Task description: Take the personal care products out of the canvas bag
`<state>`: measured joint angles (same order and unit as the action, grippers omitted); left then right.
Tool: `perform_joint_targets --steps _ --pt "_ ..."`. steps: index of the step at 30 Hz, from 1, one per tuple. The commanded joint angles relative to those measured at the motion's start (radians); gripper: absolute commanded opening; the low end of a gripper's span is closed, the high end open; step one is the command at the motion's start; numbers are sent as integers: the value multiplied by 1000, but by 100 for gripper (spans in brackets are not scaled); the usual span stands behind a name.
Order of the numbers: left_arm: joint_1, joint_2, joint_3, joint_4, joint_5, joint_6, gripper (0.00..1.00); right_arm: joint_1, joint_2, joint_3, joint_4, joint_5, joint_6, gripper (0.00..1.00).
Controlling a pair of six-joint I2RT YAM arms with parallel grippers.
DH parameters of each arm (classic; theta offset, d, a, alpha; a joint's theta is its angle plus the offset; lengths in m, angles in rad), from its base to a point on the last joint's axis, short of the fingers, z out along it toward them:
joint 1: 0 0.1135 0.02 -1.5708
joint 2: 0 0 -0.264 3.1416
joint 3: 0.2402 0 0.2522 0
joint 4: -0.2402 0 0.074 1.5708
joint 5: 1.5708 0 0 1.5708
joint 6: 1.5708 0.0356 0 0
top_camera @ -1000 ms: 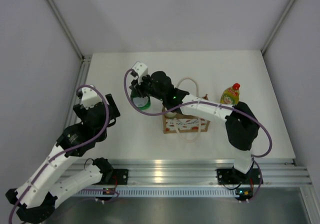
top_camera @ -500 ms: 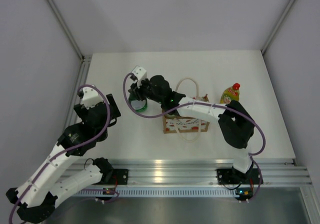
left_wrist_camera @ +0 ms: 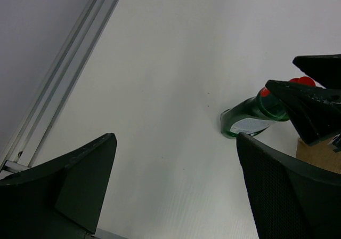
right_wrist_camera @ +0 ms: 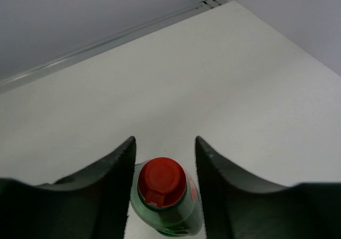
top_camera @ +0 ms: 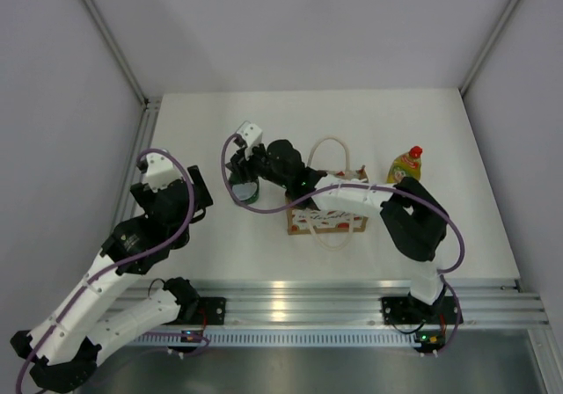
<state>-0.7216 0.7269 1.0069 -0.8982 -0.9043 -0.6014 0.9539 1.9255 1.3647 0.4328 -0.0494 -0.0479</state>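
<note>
A dark green bottle with a red cap (top_camera: 244,186) stands on the table left of the canvas bag (top_camera: 326,219). My right gripper (top_camera: 245,176) hangs over it. In the right wrist view the fingers flank the red cap (right_wrist_camera: 161,181), and a gap shows beside the bottle (right_wrist_camera: 169,217), so the gripper (right_wrist_camera: 164,141) is open. In the left wrist view the bottle (left_wrist_camera: 249,119) rests on the white table under the right fingers (left_wrist_camera: 298,97). The yellow bottle (top_camera: 405,164) stands right of the bag. My left gripper (left_wrist_camera: 176,143) is open and holds nothing, at the table's left.
The bag's cream rope handles (top_camera: 332,144) loop up behind it and down in front. A tan corner of the bag (left_wrist_camera: 319,154) shows in the left wrist view. A metal rail (top_camera: 141,152) runs along the table's left edge.
The right gripper lowered the green bottle onto the table left of the bag, and its jaws have parted slightly. The left arm has not moved.
</note>
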Motion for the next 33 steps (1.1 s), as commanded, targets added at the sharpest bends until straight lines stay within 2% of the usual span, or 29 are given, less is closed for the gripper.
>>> perform_joint_targets --steps 1,6,9,16,25,31,33 --pt "4 2 -7 31 2 9 98 19 -39 16 172 -4 3 51" --pt "4 8 -7 33 8 11 98 19 -80 16 138 -4 -10 59" --pt "4 8 -7 33 18 11 98 19 -120 17 104 6 -24 59" --pt "4 11 -5 54 74 26 98 14 -272 -13 -58 167 -10 60" --pt "4 58 32 113 347 61 98 -4 -512 -101 -421 399 115 65" --pt "2 198 84 157 612 0 98 -26 -625 -194 -620 460 189 70" --pt "2 271 99 168 654 -6 98 -27 -655 -208 -689 451 191 72"
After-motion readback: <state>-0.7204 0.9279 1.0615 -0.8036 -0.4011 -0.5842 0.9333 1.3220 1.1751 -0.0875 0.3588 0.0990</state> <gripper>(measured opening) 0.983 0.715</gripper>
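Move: The right hand is at the neck of the standing green bottle, its middle some 8 cm below. From it the white-capped jar in the bag lies about 16 cm right, 4 cm back and 10 cm lower; the cream bottle is roughly 14 cm farther right, level with the jar. From the left hand the jar is about 27 cm right, 8 cm ahead, 20 cm down; the green bottle 13 cm right, 12 cm ahead, 18 cm down. Right fingers open, rise about 14 cm off the green bottle, then arc right, descending bagward; left hand swings right. ##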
